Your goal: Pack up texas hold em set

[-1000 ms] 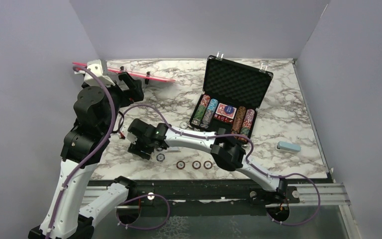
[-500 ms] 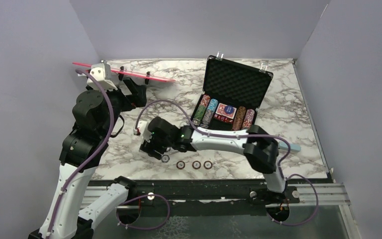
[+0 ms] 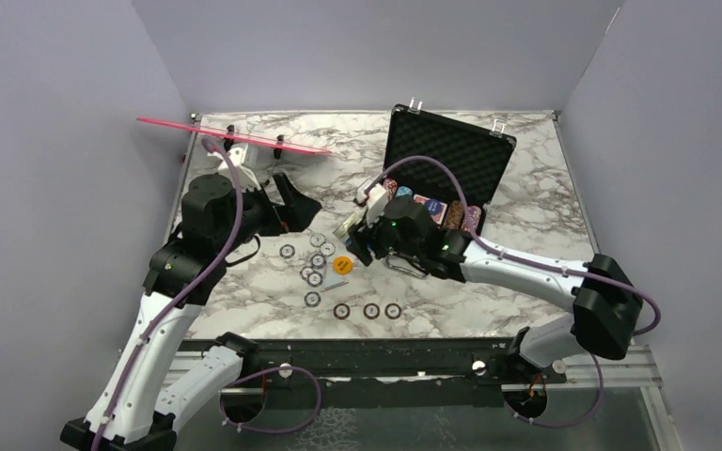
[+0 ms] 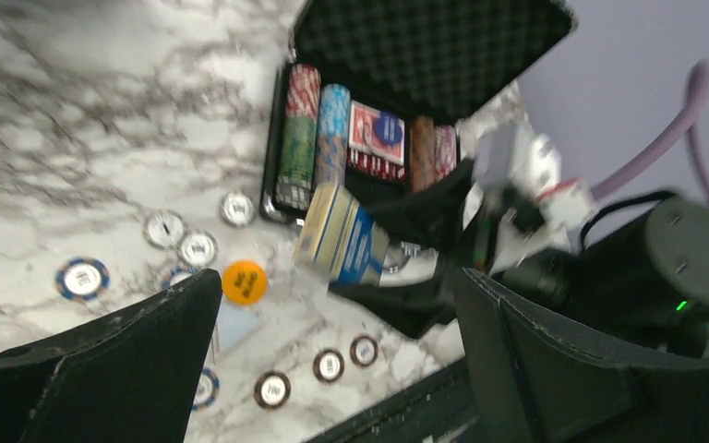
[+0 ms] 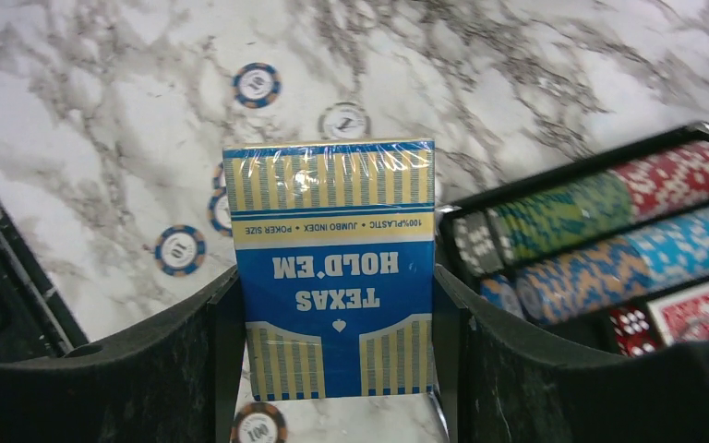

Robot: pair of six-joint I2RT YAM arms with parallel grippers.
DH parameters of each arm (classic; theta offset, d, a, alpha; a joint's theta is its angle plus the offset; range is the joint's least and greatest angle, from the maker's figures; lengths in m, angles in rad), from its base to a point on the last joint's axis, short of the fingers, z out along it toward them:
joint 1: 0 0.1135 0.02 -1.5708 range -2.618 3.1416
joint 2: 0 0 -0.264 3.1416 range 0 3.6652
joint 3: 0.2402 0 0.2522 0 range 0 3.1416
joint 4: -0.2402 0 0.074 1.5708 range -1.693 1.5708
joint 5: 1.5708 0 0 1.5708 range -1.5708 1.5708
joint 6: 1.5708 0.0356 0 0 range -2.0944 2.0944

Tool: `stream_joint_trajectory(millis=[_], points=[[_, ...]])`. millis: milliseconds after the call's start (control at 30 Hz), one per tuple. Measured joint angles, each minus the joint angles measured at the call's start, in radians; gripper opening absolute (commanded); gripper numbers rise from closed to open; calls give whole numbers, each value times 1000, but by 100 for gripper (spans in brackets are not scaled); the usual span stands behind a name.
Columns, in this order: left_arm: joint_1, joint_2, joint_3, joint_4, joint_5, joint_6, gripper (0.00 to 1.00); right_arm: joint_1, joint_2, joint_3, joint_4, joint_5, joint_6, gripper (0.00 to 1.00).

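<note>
The texas hold em set's black case (image 3: 447, 155) stands open at the back right, its foam lid up, with rows of chips (image 5: 600, 217) and a red deck (image 5: 702, 312) inside. My right gripper (image 5: 337, 300) is shut on a blue Texas Hold'em card deck (image 5: 332, 277), held upright above the table just left of the case's front corner; the left wrist view shows this deck (image 4: 342, 242) too. My left gripper (image 3: 293, 207) hangs open and empty over the table's left middle. Loose chips (image 3: 315, 265) and an orange button (image 3: 342, 265) lie between the arms.
Three brown-rimmed chips (image 3: 371, 311) lie in a row near the table's front edge. A pink strip on wire legs (image 3: 235, 136) stands at the back left. Purple walls close in the table on three sides.
My right gripper has carried the blue deck from the front left toward the case. The left arm has swung down from the back left corner. Loose chips that the arm hid now show.
</note>
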State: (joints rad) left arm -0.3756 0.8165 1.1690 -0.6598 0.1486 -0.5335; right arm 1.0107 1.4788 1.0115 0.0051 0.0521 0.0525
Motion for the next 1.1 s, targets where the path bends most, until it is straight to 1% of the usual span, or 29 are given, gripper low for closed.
stream_joint_trajectory(millis=[133,267,367,467,600,800,1100], points=[[-2,1,-122,27,91,-20,98,-127,-66,-49,-7,-14,2,60],[-2,-4,-201,68,113,-29,98,-251,-78,-48,-8,-75,-24,61],[-2,0,-232,116,121,-29,99,-337,-56,-23,-57,-150,-97,61],[-2,27,-246,175,122,-18,99,-374,-12,19,-103,-194,-164,60],[-2,110,-254,236,123,8,99,-431,51,57,-141,-280,-240,67],[-2,225,-284,309,136,48,99,-513,90,49,-227,-323,-342,68],[-2,332,-302,490,156,86,99,-526,147,48,-327,-387,-429,69]])
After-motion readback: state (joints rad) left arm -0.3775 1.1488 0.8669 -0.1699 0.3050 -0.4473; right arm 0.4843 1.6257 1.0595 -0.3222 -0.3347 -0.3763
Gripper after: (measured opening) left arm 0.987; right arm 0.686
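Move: The Texas Hold'em card box, already in the right hand, is bound for the empty front slot of the case, about 7 cm ahead, 16 cm to the right and 14 cm below. From that hand, the blue-orange chip roll lies about 14 cm ahead and 11 right, the red dice 13 ahead and 18 right, the brown chip roll 11 ahead and 25 right. From the left hand, the loose white "1" chip is about 9 cm ahead, 8 right, 30 below; the slot 7 ahead, 25 right, 29 below. Still pinching the card box, the right hand carries it some 15 cm right and 9 cm forward towards the case's empty front slot, first level, then sinking about 9 cm and easing back slightly as the fingers tip downward, some 20 degrees. The left hand, open and empty, sinks about 13 cm and drifts forward and right towards the white "1" chip. ##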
